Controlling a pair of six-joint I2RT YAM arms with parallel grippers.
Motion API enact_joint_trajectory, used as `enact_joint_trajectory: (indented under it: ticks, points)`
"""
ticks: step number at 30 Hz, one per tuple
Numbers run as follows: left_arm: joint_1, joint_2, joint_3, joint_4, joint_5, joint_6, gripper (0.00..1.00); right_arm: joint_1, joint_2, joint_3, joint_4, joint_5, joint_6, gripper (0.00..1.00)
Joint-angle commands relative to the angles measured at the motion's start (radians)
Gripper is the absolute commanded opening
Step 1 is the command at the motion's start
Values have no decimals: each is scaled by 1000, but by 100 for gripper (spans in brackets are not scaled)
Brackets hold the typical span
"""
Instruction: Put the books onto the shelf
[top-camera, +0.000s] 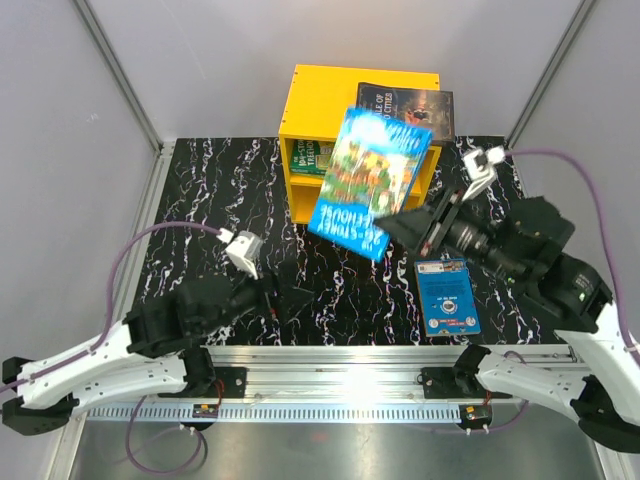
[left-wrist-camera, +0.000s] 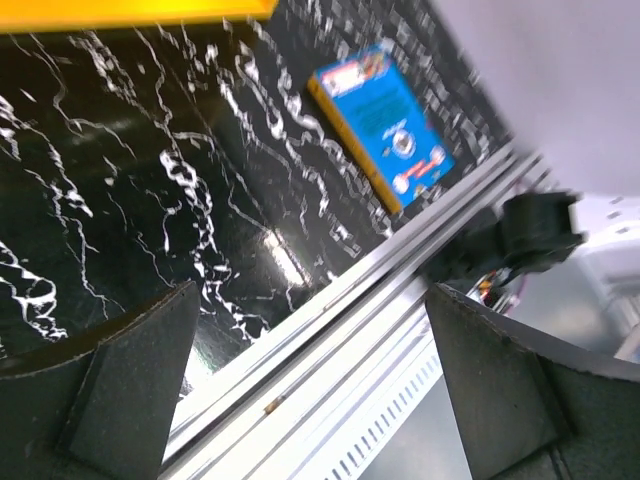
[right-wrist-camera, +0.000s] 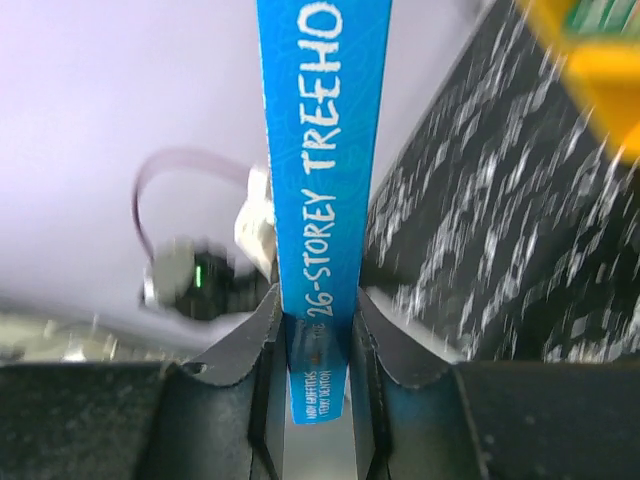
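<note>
The yellow shelf (top-camera: 320, 95) stands at the back of the table; its edge shows in the left wrist view (left-wrist-camera: 130, 10). A dark book (top-camera: 408, 103) lies on its flat top, and a green book (top-camera: 312, 158) sits in the upper compartment. My right gripper (top-camera: 402, 228) (right-wrist-camera: 318, 300) is shut on the spine end of a blue "26-Storey Treehouse" book (top-camera: 368, 180) (right-wrist-camera: 320, 180), held tilted in the air in front of the shelf. A second blue book (top-camera: 447, 295) (left-wrist-camera: 385, 125) lies flat near the front right. My left gripper (top-camera: 285, 290) (left-wrist-camera: 312, 300) hangs open and empty at the front left.
An aluminium rail (top-camera: 340, 365) (left-wrist-camera: 330, 330) runs along the table's near edge under both arm bases. Grey walls close in the back and both sides. A corner of the shelf (right-wrist-camera: 600, 50) shows at the upper right of the right wrist view.
</note>
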Motion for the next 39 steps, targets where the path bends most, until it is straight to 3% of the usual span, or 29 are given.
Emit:
enact_joint_trajectory:
  ticks: [1, 8, 13, 17, 23, 26, 30, 32, 39]
  points:
    - [-6, -64, -4, -57, -70, -24, 99, 4, 115, 179, 109, 383, -82, 0]
    - [-6, -111, -38, -69, 16, -120, 99, 1, 365, 384, 289, 951, -89, 0]
    - [-6, -126, -32, -86, 61, -140, 98, -2, 415, 270, 568, 1284, -10, 0]
    - [-6, -140, -7, -124, 78, -137, 98, -13, 470, 235, 697, 1436, 3, 0]
    - [-6, -193, -7, -175, 89, -151, 96, -103, 491, 197, 650, 1372, 210, 0]
    - [-6, -224, -24, -192, 76, -157, 96, -186, 508, 174, 616, 1250, 408, 0]
    - [-6, -239, -42, -193, 72, -162, 96, -281, 574, 175, 599, 1079, 554, 0]
    - [-6, -239, -49, -190, 70, -168, 96, -315, 605, 184, 601, 961, 600, 0]
    - [-6, -246, -69, -180, 55, -172, 96, -315, 694, 246, 570, 808, 666, 0]
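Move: The right hand already pinches the blue 26-Storey Treehouse. Its goal, the dark book (A Tale of Two Cities) on the shelf top, lies about 34 cm ahead, 9 cm right and 9 cm below. The shelf top's middle is some 35 cm ahead, 1 cm left and 11 below; the green books inside, 29 ahead, 7 left, 22 below. From the left hand the dark book is about 35 cm ahead, 21 right and 9 above. Right hand carries the blue book some 33 cm forward over the dark book, turning about 70 degrees clockwise. ##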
